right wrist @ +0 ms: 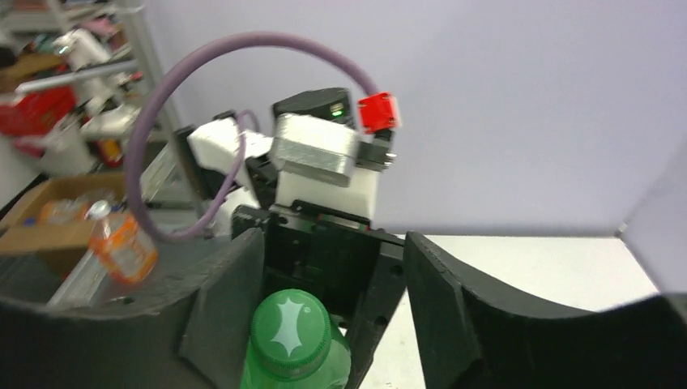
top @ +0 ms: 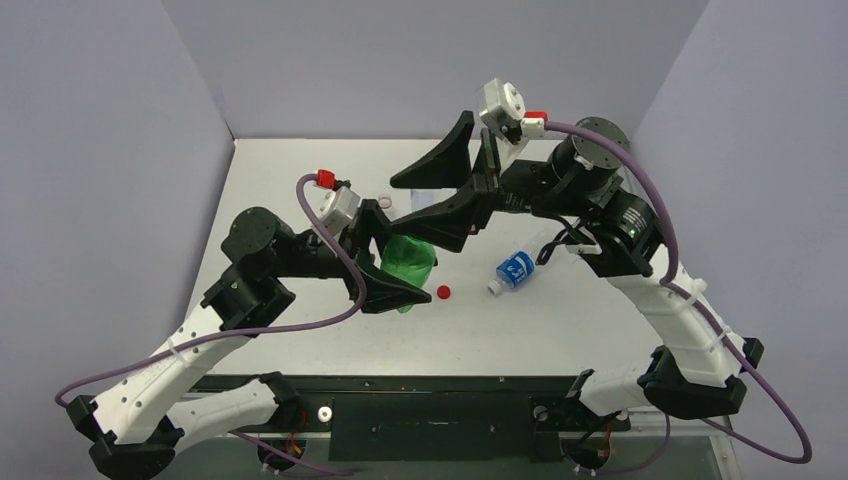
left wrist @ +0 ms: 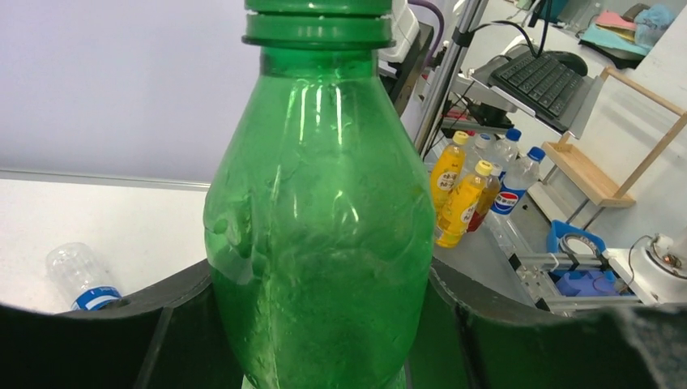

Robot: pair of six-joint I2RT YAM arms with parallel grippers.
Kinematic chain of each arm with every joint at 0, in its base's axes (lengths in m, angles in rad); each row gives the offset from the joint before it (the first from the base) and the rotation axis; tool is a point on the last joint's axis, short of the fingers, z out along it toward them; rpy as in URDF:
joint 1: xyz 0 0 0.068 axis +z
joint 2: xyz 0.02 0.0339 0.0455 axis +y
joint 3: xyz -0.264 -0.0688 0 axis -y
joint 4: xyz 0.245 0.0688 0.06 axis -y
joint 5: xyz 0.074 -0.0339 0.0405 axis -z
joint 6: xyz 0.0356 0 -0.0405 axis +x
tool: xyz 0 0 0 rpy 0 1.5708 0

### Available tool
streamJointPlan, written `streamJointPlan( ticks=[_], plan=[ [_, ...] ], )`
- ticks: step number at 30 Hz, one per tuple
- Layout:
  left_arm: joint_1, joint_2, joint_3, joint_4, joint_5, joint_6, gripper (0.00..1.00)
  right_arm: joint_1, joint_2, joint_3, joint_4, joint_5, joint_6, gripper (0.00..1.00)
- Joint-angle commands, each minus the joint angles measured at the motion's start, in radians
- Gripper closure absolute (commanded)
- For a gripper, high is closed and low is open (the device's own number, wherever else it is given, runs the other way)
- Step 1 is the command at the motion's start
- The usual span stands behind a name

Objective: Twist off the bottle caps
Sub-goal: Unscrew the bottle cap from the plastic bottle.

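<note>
My left gripper [top: 392, 266] is shut on the body of the all-green bottle [top: 412, 256] and holds it above the table. In the left wrist view that green bottle [left wrist: 316, 203] fills the space between the fingers [left wrist: 478, 340]. Its green cap [right wrist: 290, 331] sits on the neck. My right gripper [right wrist: 334, 271] stands open around the cap: one finger [right wrist: 219, 312] lies against it, the other is well apart. A red cap [top: 443, 292] lies loose on the table. The blue-labelled clear bottle [top: 515, 270] lies on its side to the right.
A small whitish round thing [top: 385, 203] and part of a clear bottle [top: 425, 199] lie behind the grippers near the back. Grey walls enclose the white table [top: 300, 180]. Several yellow and blue-capped bottles [left wrist: 462, 194] stand off the table.
</note>
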Motion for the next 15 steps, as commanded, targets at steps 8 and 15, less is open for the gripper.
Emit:
streamJointPlan(
  ticks=[8, 15],
  plan=[
    [-0.005, -0.056, 0.013, 0.003, -0.235, 0.238, 1.0, 0.207, -0.086, 0.016, -0.152, 1.013, -0.065, 0.21],
    [-0.002, -0.049, 0.015, -0.012, -0.333, 0.25, 1.0, 0.281, -0.096, -0.006, -0.152, 1.087, -0.052, 0.25]
  ],
)
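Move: Just behind the right hand, about 2 cm towards the base and 1 cm lower, sits the green bottle's cap, level with it sideways; from the left hand, which holds the bottle, it is some 9 cm straight up. Far below the right hand, on the table, the red cap lies 16 cm ahead and 6 cm right, the blue-label bottle 23 cm ahead and 19 cm right, and an uncapped bottle stands 24 cm ahead, 5 cm left. Swinging clear of the cap, the right hand goes about 6 cm forward and slightly right while turning roughly 40 degrees clockwise; it rises a little, then sinks back, and its already parted fingers open much wider. The left hand keeps its grip on the bottle body and carries it some 4 cm forward and 2 cm up, turning it about 15 degrees counter-clockwise and tipping its top back. ##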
